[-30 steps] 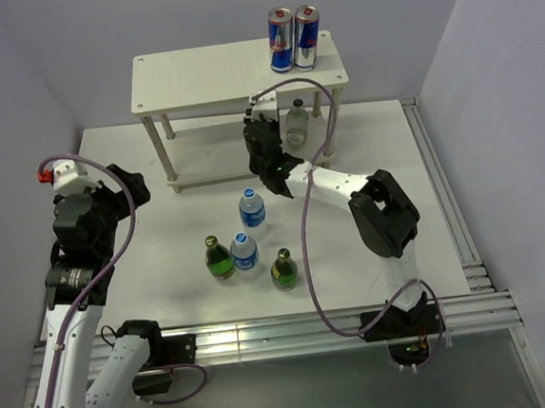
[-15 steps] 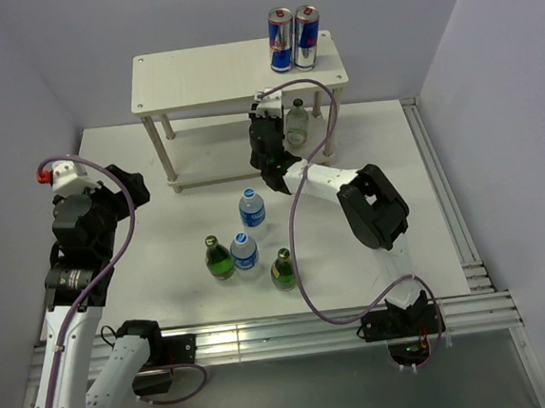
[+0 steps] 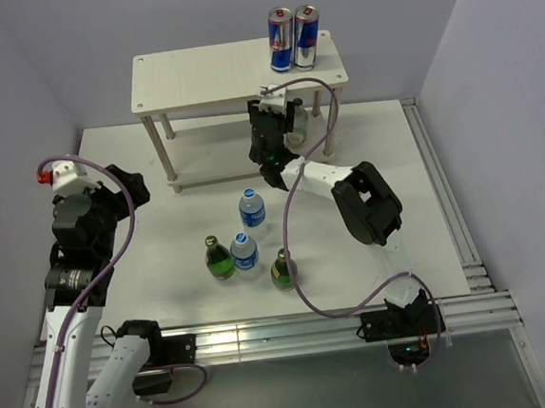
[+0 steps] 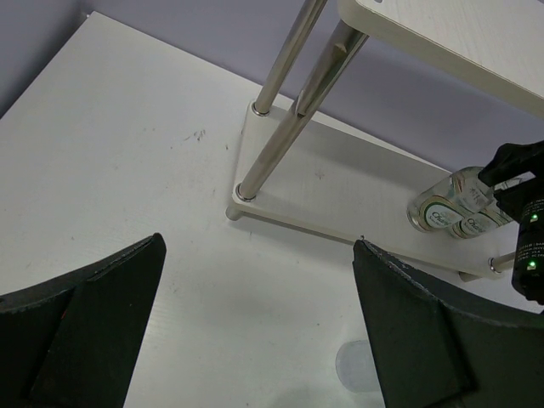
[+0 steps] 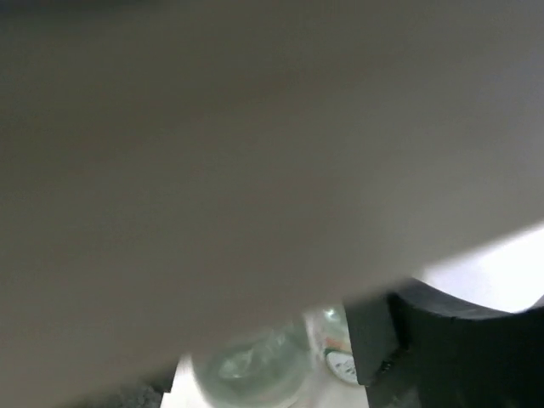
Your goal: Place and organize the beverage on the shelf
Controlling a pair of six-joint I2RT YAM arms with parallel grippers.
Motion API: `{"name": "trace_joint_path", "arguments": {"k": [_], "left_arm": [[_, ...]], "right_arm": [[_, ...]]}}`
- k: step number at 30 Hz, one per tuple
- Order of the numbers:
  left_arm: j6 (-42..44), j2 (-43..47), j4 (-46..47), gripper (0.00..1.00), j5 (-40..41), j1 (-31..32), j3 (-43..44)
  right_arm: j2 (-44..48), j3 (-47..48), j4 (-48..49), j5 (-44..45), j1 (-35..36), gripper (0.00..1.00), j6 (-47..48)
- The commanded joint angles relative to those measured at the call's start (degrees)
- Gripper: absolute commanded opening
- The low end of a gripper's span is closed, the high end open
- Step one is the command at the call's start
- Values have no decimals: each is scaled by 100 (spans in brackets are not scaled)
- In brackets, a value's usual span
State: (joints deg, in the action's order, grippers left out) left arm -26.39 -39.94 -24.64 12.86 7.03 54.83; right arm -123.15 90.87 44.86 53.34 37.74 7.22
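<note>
The cream-white shelf (image 3: 214,75) stands at the back of the table. My right gripper (image 3: 272,128) reaches under its top board, over the lower tier (image 4: 340,183). Its fingers (image 5: 425,348) stand open around a pale clear bottle (image 5: 246,364), a little apart from it. A second pale bottle (image 5: 340,353) stands just to the right of it; both pale bottles (image 4: 438,212) rest on the lower tier. On the table stand two blue-capped bottles (image 3: 251,209) (image 3: 243,251) and two green bottles (image 3: 219,256) (image 3: 281,270). My left gripper (image 4: 259,246) hangs open over bare table at the left.
Two blue-and-silver cans (image 3: 293,38) stand on the right end of the top board. Thin shelf legs (image 4: 280,127) rise at the lower tier's corners. A metal rail (image 3: 446,217) runs along the table's right edge. The underside of the top board fills most of the right wrist view.
My right gripper has pushed further back under the top board, toward the pale bottles, and its jaws have opened. The left arm and the table bottles have not moved.
</note>
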Motion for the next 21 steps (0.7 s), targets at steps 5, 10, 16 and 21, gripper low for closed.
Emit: {"name": "trace_joint_path", "arguments": {"k": [5, 10, 16, 21], "left_arm": [[38, 66, 197, 99, -100, -35, 28], [29, 66, 197, 99, -100, -52, 37], [29, 66, 197, 99, -73, -105, 28], [38, 92, 214, 99, -47, -219, 28]], "right_arm": [[19, 282, 278, 185, -91, 83, 104], [317, 28, 216, 124, -73, 90, -10], [1028, -544, -56, -201, 32, 99, -335], [1504, -885, -470, -386, 216, 100, -485]]}}
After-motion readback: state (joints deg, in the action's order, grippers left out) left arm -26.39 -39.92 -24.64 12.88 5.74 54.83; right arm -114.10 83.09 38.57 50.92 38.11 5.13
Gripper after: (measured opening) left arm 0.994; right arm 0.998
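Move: My right hand is under the upper shelf board with the clear bottle already standing loose between its part-opened fingers, its middle about 3 cm below and 1 cm left of my grip. The other clear bottle stands level with it, some 6 cm to my right. Back towards me, about 18 cm, and 6 cm left, a blue-capped water bottle waits on the table, about 8 cm lower. From my left hand, the loose bottle lies roughly 27 cm ahead, 34 cm right and 10 cm down. I finish spreading my right fingers around the bottle I have just set down, easing barely a centimetre right while they go fully wide. Then I back out from under the upper board towards myself, about 3 cm, rising roughly 1 cm, with the fingertips tipping down only a few degrees. ##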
